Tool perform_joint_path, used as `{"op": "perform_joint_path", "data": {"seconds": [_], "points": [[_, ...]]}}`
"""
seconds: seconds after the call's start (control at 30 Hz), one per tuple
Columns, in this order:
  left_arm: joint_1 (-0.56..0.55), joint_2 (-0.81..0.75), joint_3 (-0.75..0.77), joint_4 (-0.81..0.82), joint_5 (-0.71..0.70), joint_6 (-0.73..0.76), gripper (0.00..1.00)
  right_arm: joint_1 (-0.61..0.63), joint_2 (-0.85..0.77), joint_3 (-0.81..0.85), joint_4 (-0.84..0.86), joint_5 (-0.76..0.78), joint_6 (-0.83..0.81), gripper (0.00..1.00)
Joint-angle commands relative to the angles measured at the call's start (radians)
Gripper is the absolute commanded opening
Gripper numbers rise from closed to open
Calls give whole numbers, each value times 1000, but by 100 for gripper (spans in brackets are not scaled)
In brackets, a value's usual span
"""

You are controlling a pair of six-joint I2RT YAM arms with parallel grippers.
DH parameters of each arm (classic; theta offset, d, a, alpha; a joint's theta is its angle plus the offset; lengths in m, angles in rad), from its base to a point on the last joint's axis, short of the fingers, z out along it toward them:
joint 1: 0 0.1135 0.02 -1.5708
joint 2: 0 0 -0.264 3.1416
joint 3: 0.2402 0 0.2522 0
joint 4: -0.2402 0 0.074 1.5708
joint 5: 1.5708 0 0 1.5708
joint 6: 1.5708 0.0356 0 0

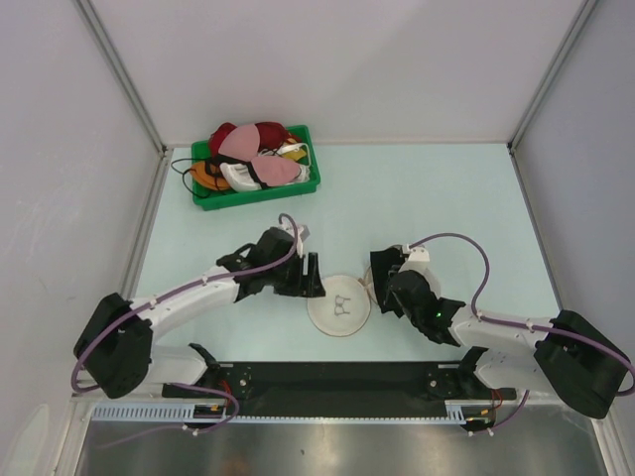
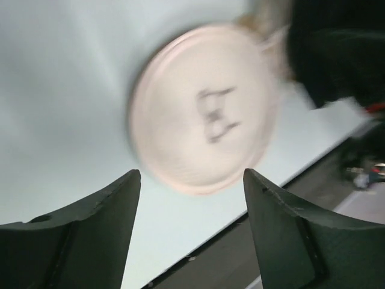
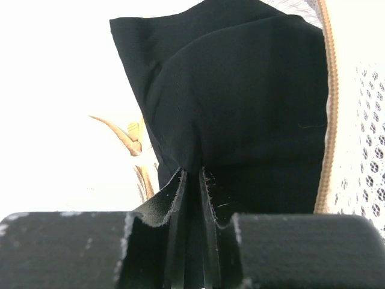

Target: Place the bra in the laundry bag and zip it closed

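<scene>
The laundry bag (image 1: 338, 305) lies near the table's front middle as a cream disc with a dark mark on top. It shows blurred in the left wrist view (image 2: 204, 108). My left gripper (image 1: 313, 276) hovers just left of it, open and holding nothing (image 2: 189, 180). My right gripper (image 1: 383, 282) is at the bag's right edge. In the right wrist view it is shut (image 3: 192, 173) on a fold of the black bra (image 3: 240, 90). White mesh (image 3: 361, 156) and a tan zip tape (image 3: 326, 114) run beside the fabric. In the top view the bra is only partly hidden by the arm.
A green plastic bin (image 1: 209, 198) holding several red, pink, white and orange bras stands at the back left. A black rail (image 1: 327, 379) runs along the near edge between the arm bases. Grey walls enclose the table on the left, back and right.
</scene>
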Motion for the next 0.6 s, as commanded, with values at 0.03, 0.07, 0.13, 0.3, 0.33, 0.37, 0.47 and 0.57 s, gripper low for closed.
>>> {"op": "perform_joint_path", "data": {"seconds": [0.03, 0.07, 0.13, 0.3, 0.33, 0.37, 0.47, 0.57], "points": [[-25, 83, -92, -85, -192, -71, 72, -15, 5, -3, 0, -4, 8, 15], [-39, 98, -86, -86, -228, -77, 73, -15, 7, -3, -1, -7, 8, 15], [-79, 147, -56, -94, -303, -91, 74, -17, 5, -4, -5, -9, 8, 15], [-154, 290, 10, -129, -439, -148, 73, -20, -4, -4, -12, -19, 10, 15], [-165, 310, 16, -131, -443, -157, 72, -20, -4, -3, -17, -23, 7, 15], [-189, 334, 22, -129, -452, -165, 70, -20, -4, -3, -18, -20, 7, 15], [-206, 411, 39, -132, -476, -203, 64, -20, -4, -1, -28, -10, 10, 15], [-209, 462, 40, -115, -506, -215, 50, -21, -1, 0, -38, -1, 15, 15]]}}
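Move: The white bag lid lies flat below the left hand, its left rim level with the hand, about 2 cm to its left and 11 cm down; the lid's middle is some 8 cm right and 2 cm back. The black bra is about 23 cm right of this hand and 4 cm farther out. From the right hand, which has hold of the bra, that rim is roughly 26 cm left, 5 cm back and 5 cm lower. The lid's left rim is what the left hand comes down on: it drops quickly some 8 cm, swinging left and slightly back, then eases right and forward just above the table, the last centimetre down bringing the rim between the fingers. The wrist tips about 25 degrees so the fingers point nearly straight down, and they narrow without shutting; contact can't be seen. The right hand stays put, keeping its pinch on the bra. ##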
